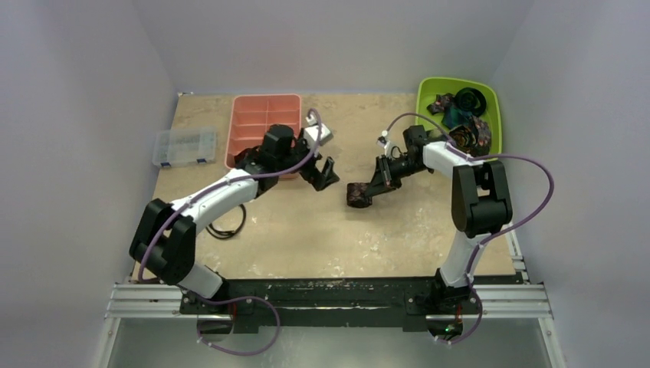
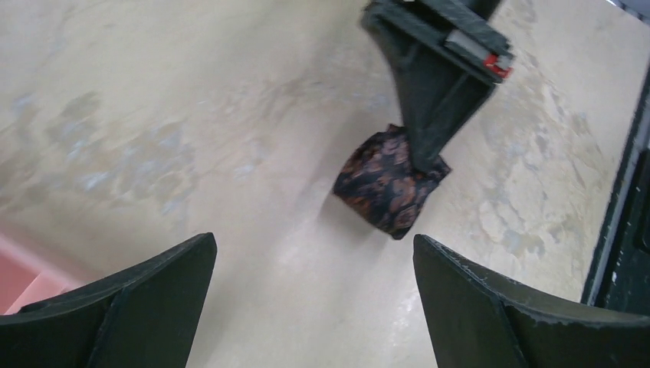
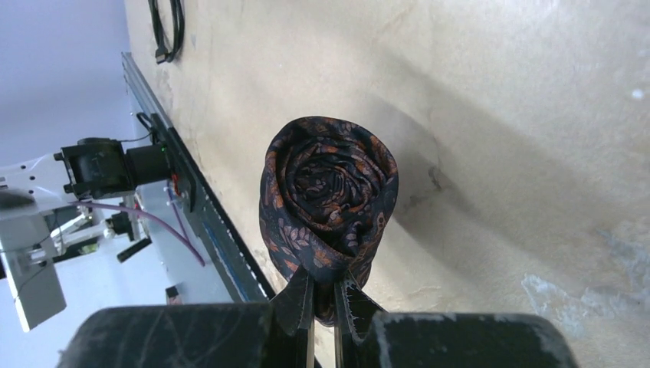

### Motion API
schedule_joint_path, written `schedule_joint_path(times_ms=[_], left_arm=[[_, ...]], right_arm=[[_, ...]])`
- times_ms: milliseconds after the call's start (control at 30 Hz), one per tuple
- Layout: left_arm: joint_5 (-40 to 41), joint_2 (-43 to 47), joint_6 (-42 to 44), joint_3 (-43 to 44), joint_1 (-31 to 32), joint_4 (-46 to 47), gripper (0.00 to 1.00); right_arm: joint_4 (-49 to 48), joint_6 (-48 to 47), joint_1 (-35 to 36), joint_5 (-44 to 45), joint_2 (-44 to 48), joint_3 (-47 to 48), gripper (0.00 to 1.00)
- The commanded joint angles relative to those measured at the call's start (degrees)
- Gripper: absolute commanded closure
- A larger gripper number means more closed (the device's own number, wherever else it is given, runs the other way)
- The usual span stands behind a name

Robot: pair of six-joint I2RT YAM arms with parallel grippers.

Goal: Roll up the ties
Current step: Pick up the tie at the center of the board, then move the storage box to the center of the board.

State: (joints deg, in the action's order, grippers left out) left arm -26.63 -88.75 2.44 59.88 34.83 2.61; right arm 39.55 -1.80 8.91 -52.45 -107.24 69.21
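Observation:
A dark brown-maroon patterned tie, rolled into a tight coil, hangs just above the table near its middle. My right gripper is shut on the coil's lower edge, pinching the fabric between its fingers. My left gripper stands wide open a short way left of the coil, with nothing between its fingers; it hovers over bare table. More ties lie in the green bin: a teal coil, a dark patterned coil and a multicolour one.
The green bin stands at the back right. A salmon compartment tray sits at the back, partly under my left arm. A clear plastic box is at the far left. A thin black cable loop lies by the left arm.

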Motion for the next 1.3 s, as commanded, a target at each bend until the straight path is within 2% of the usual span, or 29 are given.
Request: schedule_joint_path(times_ms=[0,167,333,633,767,967,1267], left_arm=[[2.11,6.31,-3.79,0.06,-8.13,-8.71,0.0],[4.22,9.53,-3.01,-0.06,-16.58,-14.69,0.0],[4.19,10.91,-6.7,0.2,-25.66,-18.78,0.0],[5.66,13.16,-10.83,0.88,-39.7,-20.65,0.0],[5.55,13.47,-10.67,0.59,-42.37,-22.46,0.0],[7.38,16.29,-12.26,-2.23,-44.65,-21.78,0.0],[9.44,20.5,-16.01,-6.24,-51.07,-20.71,0.0]], right_arm=[[-1.43,1.24,1.89,0.72,3.03,4.77,1.0],[-1.23,-0.35,5.29,3.46,3.72,12.23,1.0],[2.88,-6.37,9.84,10.33,0.56,25.91,1.0],[8.05,-19.49,21.37,31.2,-10.38,53.67,1.0],[10.54,-27.21,27.05,37.91,-15.95,64.26,1.0],[9.38,-36.19,34.39,48.79,-21.54,70.34,1.0],[12.07,-46.15,40.08,57.17,-25.33,71.49,1.0]])
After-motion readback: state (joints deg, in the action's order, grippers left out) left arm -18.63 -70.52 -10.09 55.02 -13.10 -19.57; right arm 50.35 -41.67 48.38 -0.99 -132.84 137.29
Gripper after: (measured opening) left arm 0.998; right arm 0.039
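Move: The right gripper already holds the rolled tie, just off the board. The pink box's empty front-right compartment lies about 26 cm to its left, 11 cm ahead and 4 cm below; the red tie, one compartment over, is 10 cm left of that one and level with it, and the black cable some 43 cm left of the hand and 9 cm back. From the empty left gripper, that front-right compartment is about 12 cm left, 8 cm ahead and 13 cm lower. Keep the right fingers shut on the rolled tie and swing it up, left and forward in an arc towards the pink box, some 24 cm leftward, cresting about 16 cm up before sinking 5 cm, while rolling the wrist about 90 degrees. Meanwhile clear the open left gripper about 34 cm left across the box's near end, turning it counter-clockwise. ##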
